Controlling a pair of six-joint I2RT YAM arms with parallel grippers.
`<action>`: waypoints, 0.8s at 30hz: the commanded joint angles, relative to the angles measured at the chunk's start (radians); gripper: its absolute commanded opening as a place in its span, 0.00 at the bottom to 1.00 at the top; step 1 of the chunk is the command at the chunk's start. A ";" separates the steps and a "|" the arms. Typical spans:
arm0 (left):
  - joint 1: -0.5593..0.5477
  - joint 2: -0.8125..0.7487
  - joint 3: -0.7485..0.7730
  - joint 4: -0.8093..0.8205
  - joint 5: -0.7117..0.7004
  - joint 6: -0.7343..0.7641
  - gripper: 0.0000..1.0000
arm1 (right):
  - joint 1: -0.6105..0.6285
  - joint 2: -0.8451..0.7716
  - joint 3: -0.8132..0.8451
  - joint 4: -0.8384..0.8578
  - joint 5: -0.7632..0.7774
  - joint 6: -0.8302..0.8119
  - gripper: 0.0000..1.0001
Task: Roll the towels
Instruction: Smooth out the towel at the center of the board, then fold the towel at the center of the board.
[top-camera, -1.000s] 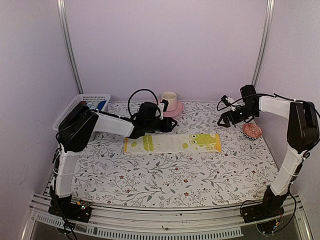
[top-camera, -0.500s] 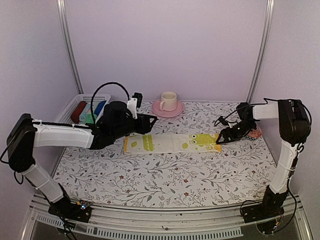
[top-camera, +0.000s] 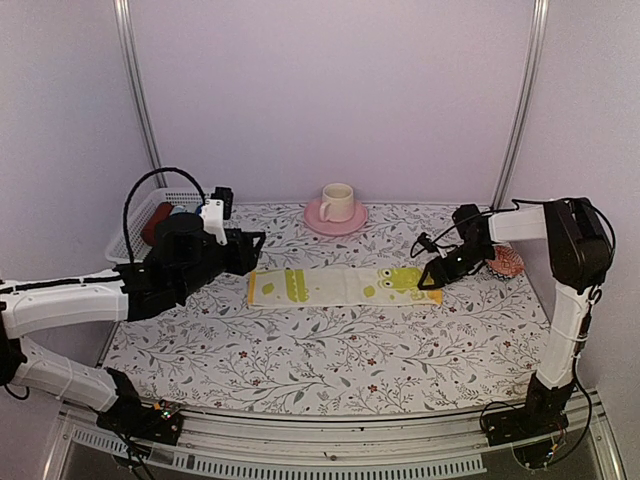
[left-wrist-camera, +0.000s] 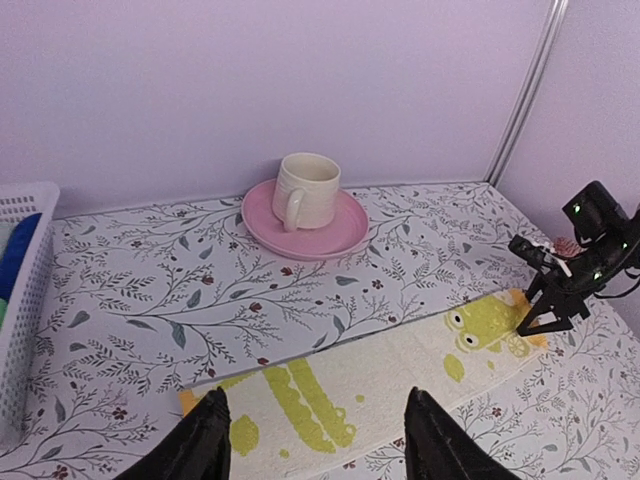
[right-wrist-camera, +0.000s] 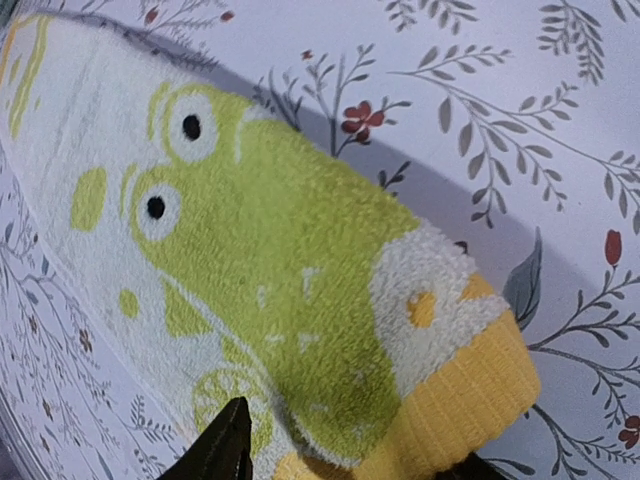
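Observation:
One towel (top-camera: 340, 286), pale yellow with green printed marks and a yellow border, lies flat as a long strip across the middle of the table. My right gripper (top-camera: 428, 283) is down at its right end. In the right wrist view the towel (right-wrist-camera: 280, 250) runs diagonally across the frame, and its bulging yellow-bordered end sits between the spread jaws of the right gripper (right-wrist-camera: 348, 462). My left gripper (top-camera: 255, 242) hovers open and empty behind the strip's left end. In the left wrist view the left gripper (left-wrist-camera: 320, 440) frames the towel (left-wrist-camera: 380, 370).
A pink saucer with a cream cup (top-camera: 336, 208) stands at the back centre. A white basket (top-camera: 128, 228) holding a dark red roll sits at the back left. A small red patterned object (top-camera: 505, 262) lies beside the right arm, near the right wall.
The left arm drew back leftwards, off the towel's left end. The right gripper came down from the back right onto the towel's right end, and its jaws narrowed.

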 joint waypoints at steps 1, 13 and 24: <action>-0.014 -0.077 -0.022 -0.084 -0.096 0.036 0.60 | 0.012 0.040 -0.043 -0.020 0.114 0.045 0.44; -0.018 -0.177 -0.056 -0.171 -0.160 0.037 0.60 | -0.011 0.035 -0.020 -0.046 0.117 0.050 0.02; -0.018 -0.235 -0.116 -0.188 -0.145 0.004 0.60 | -0.209 -0.148 0.087 -0.195 0.142 -0.041 0.02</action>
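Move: The yellow hem at the towel's right end is right at my half-closed right fingers, about 1 cm below the hand point. The red patterned bowl stands some 21 cm to the right and 9 cm farther out; the pink plate with the mug is roughly 25 cm left and 31 cm ahead. From my raised left hand, that hem lies about 43 cm right, 7 cm ahead and 23 cm down. I shut my right fingers on the yellow hem, sinking just under 1 cm as they pinch it, then keep that grip and drag the towel's end right towards the bowl, about 7 cm, speeding up, rising slightly late on and turning some 10 degrees clockwise. My left hand, empty and partly open, draws about 6 cm left and a little back, away from the towel. ##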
